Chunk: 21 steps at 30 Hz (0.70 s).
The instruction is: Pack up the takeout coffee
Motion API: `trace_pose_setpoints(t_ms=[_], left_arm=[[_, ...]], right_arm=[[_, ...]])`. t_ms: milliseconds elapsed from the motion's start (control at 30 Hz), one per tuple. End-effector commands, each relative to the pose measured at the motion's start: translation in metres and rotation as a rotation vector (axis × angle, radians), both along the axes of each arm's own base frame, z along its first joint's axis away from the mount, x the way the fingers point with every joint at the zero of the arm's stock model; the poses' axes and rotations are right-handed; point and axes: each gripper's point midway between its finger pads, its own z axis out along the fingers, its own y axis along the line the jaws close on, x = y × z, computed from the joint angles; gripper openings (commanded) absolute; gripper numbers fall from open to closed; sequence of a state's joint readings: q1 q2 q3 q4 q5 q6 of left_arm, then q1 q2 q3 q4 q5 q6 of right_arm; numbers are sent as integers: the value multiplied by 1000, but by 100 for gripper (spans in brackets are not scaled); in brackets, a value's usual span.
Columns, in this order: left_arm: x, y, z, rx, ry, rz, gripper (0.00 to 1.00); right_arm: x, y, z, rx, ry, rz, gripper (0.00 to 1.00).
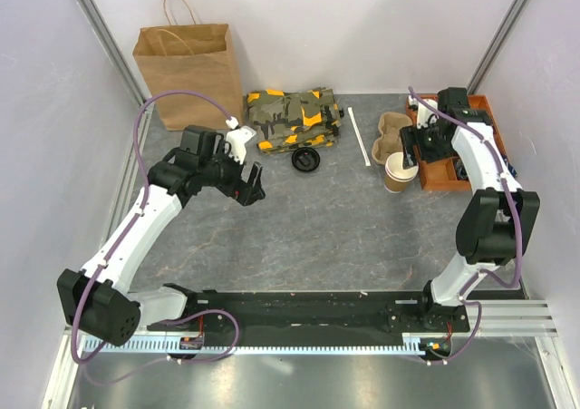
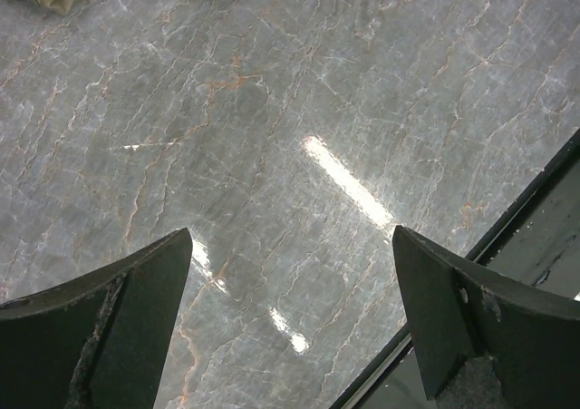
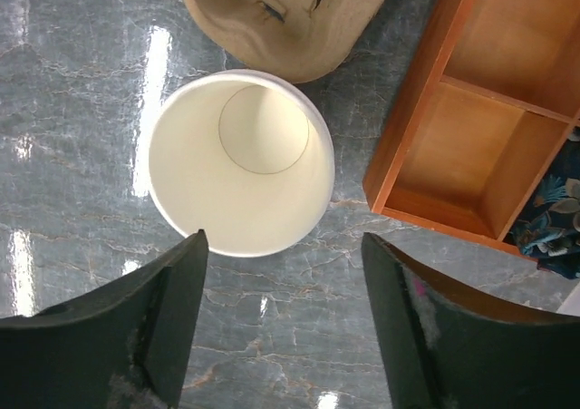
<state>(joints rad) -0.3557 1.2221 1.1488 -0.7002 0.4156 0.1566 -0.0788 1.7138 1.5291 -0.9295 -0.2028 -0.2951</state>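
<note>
The takeout coffee cup is in view. The lidless brown paper cup [image 1: 399, 171] with a pale cream inside [image 3: 240, 164] stands upright beside the pulp carrier tray [image 1: 390, 135]. A round black lid [image 1: 305, 160] lies apart on the table's middle. My right gripper [image 1: 410, 151] hovers over the cup, open; in the right wrist view the gripper [image 3: 283, 237] has its fingertips at the rim, with part of the cup between them. My left gripper [image 1: 246, 191] hangs open over bare table, left of the lid, and nothing lies in the gripper [image 2: 290, 237].
A brown paper bag [image 1: 188, 73] stands at the back left. A camouflage cloth bundle [image 1: 292, 117] lies behind the lid, a white straw [image 1: 361, 137] beside it. An orange wooden divided tray [image 3: 453, 146] sits right of the cup. The carrier tray [image 3: 285, 19] touches the cup's far side.
</note>
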Motion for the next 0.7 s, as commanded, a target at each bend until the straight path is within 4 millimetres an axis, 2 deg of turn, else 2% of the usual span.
trace_pose_setpoints(t_ms=[0,267,600,667], left_arm=[[6,-3,12,-11,-64,-11,100],[5,1,10,10,-84,-6,100],[8,3,10,17,-86,8,100],[8,4,11,19,-90,11,100]], right_arm=[[14,-7,3,-24,-19,-28,75],[23,-10,-11,-23,12,-60,60],[29,-15,-20,43,42,-105,53],[30,-16,-22,71,50,-112,48]])
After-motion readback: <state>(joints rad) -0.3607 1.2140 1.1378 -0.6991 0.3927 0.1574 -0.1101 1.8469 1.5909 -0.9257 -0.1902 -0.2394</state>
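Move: The nested paper cups to be gripped stand about 3 cm left of the right gripper and 1 cm back, their middle some 10 cm below it. The cardboard cup holder lies roughly 11 cm ahead and 4 cm left of this gripper; the middle of the wooden tray is around 16 cm to its right and 10 cm ahead, both about 13 cm lower. From the idle left gripper the cups lie some 40 cm right, 10 cm ahead and 16 cm below. Lower the right gripper about 3 cm towards the right-hand rim of the paper cups, easing forward and then to the right by roughly 1.5 cm each. Keep closing the still-open fingers on the way down, to about half open, so that the left finger comes over the cup's mouth and the right one outside its wall, without squeezing the rim yet. ##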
